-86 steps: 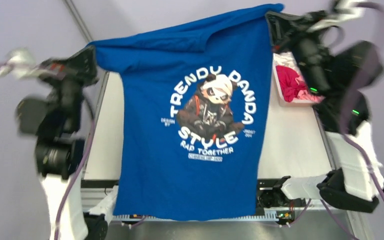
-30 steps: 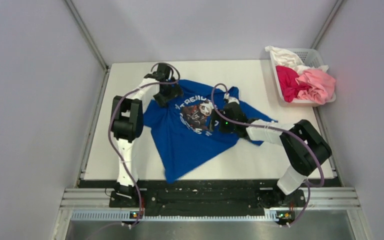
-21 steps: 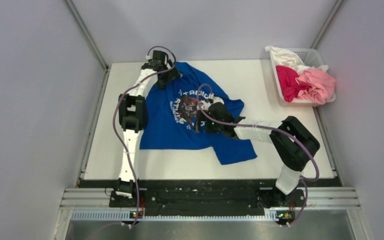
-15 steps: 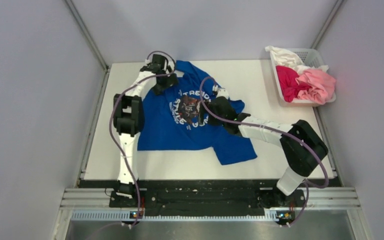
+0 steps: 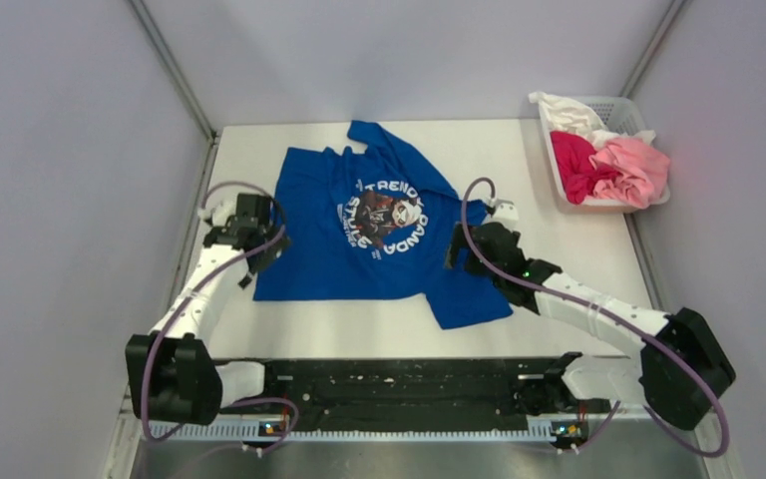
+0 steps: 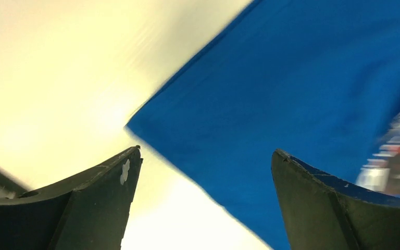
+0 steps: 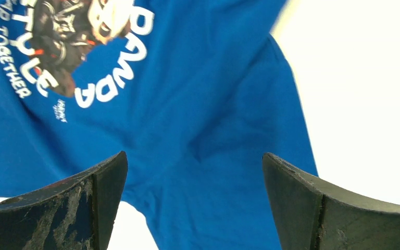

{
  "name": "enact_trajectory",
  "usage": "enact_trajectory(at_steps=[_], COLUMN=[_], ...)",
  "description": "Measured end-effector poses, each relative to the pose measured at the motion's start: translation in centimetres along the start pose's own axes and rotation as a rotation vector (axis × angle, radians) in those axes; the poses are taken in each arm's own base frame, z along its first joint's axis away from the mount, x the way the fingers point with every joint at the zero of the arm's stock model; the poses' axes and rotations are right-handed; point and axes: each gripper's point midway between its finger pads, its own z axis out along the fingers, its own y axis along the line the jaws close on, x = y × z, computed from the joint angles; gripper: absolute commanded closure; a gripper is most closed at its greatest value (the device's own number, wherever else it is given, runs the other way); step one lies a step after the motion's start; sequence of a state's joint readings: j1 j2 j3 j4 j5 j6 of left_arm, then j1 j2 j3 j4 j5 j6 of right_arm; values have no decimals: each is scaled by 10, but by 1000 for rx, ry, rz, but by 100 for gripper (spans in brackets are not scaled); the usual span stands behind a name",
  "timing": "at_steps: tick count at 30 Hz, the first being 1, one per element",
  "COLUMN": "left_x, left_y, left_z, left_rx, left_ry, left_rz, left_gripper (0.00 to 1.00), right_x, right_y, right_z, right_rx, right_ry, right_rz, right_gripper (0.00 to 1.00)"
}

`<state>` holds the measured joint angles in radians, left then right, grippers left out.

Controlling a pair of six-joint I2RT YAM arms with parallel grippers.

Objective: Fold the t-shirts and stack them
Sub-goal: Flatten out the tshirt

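Observation:
The royal blue t-shirt [image 5: 359,259] lies spread on the white table [image 5: 559,200], panda print [image 5: 387,213] and white lettering facing up. Its far sleeve and near right corner are rumpled. My left gripper [image 5: 262,249] is open and empty at the shirt's left edge; the left wrist view shows it [image 6: 205,156] above the blue shirt's edge [image 6: 302,78]. My right gripper [image 5: 456,247] is open and empty over the shirt's right side; the right wrist view shows it [image 7: 195,156] above blue cloth [image 7: 213,104] with the print [image 7: 67,36] beyond.
A white lattice basket [image 5: 633,115] stands at the table's far right corner. It holds a magenta tee [image 5: 574,165], a pale pink tee [image 5: 633,165] and a white tee [image 5: 564,110], all bunched. Grey walls close in both sides.
Both grippers held the blue shirt up, then laid it on the table. Since half a second ago both have let go and drawn back toward the near edge, open.

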<state>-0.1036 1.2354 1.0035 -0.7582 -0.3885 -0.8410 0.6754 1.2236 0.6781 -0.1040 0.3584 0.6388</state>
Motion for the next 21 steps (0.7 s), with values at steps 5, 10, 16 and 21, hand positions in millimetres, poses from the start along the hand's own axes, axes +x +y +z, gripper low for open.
enact_trajectory(at_steps=[5, 10, 16, 21], left_x=[73, 79, 71, 73], left_y=[83, 95, 82, 79], left_z=[36, 54, 75, 84], left_rx=[-229, -280, -259, -257], left_ry=[193, 233, 228, 243], left_rz=[-43, -129, -174, -180], left_gripper=[9, 11, 25, 57], right_x=[10, 7, 8, 12], right_y=[-22, -21, -22, -28], right_z=[-13, -14, -14, -15], right_rx=[39, 32, 35, 56], right_ry=[-2, -11, -6, 10], right_rz=[6, 12, 8, -2], right_gripper=[1, 1, 1, 1])
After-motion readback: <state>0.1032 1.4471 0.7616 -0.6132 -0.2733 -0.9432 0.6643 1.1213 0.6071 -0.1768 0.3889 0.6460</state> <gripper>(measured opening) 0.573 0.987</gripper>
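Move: The t-shirt's near left hem corner lies about 6 cm back and 5 cm to the left of the left hand, some 13 cm below. From that hand the far hem corner is roughly 22 cm ahead and 2 cm to the right, and the panda print about 8 cm ahead and 21 cm to the right, both at table height. For the right hand, the near corner is some 42 cm to the left, 7 cm back and 10 cm down. Bring the left gripper down about 12 cm onto the shirt's near left hem corner, swinging back some 8 cm and a little left on the way, then easing forward 3 to 4 cm as it settles. Tip the fingers about 15 degrees steeper, turn them slightly counter-clockwise, and start closing them, to about half open, with the corner between the tips. Let the open right gripper drift about 3 cm right and back above the shirt. ##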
